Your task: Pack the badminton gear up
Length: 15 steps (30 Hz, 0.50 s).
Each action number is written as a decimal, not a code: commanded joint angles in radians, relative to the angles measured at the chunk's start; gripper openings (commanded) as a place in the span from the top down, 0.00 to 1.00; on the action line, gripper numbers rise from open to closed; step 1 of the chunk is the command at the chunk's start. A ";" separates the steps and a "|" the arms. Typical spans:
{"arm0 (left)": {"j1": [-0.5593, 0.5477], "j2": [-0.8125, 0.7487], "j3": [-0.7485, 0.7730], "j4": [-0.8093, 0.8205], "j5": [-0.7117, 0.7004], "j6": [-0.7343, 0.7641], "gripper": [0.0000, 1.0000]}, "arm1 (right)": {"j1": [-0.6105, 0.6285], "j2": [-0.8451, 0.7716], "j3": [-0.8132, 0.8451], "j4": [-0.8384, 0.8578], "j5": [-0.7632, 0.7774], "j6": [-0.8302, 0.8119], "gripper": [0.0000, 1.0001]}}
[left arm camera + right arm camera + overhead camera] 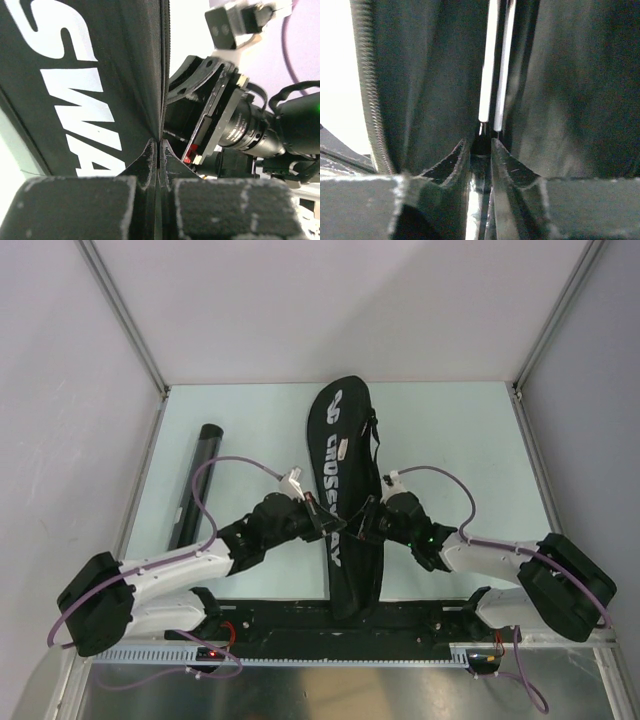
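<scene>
The long black CROSSWAY racket bag [340, 440] lies lengthwise down the middle of the table. My left gripper [322, 523] reaches over its left edge to near the middle, shut on the bag's zipped seam [161, 100], which runs up from between the fingertips [159, 150]. My right gripper [365, 523] is at the bag's right edge, reaching inside between the fabric walls [430, 75]. Its jaws stand slightly open [481, 145]. A dark racket handle end sits in the gap, and two silver racket shafts [487, 65] run on deeper into the bag. A black tube [195, 485] lies at the left.
The bag's zip teeth [367, 85] run along the left of the right wrist view. The right arm's wrist and camera [250, 125] sit close across the bag from my left fingers. Metal frame posts [130, 330] and the table's walls bound the workspace.
</scene>
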 commanded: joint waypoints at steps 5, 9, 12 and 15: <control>-0.027 -0.019 -0.042 0.071 0.039 0.022 1.00 | 0.030 -0.113 0.108 -0.313 0.176 -0.057 0.46; -0.024 0.003 -0.066 0.071 0.011 0.041 0.99 | -0.009 -0.241 0.109 -0.503 0.183 -0.089 0.35; -0.025 0.047 -0.061 0.071 0.025 0.053 0.85 | -0.072 -0.309 0.108 -0.552 0.177 -0.117 0.30; -0.026 0.086 -0.043 0.072 0.052 0.069 0.66 | -0.137 -0.321 0.106 -0.534 0.137 -0.144 0.26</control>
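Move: The left hand pinches the right zip edge of the raised racket bag, whose middle lies about 10 cm ahead of it, 1 cm to its right and 5 cm lower; the shuttlecock tube is some 12 cm ahead, 45 cm left. The right hand's fingers, already loosening, straddle the racket shafts just below them; the bag's middle is about 10 cm ahead and 4 cm left of this hand, the strap 26 cm ahead, 5 cm right. The right fingers let go of the racket shafts inside the bag and spread wide as the hand backs out to the right by about 6 cm, rising 3 cm and turning a little clockwise. Still holding the zip edge at first, the left hand lowers it towards the table some 5 cm, easing back 2 cm, and at the end starts to open, loosening on the cloth. ##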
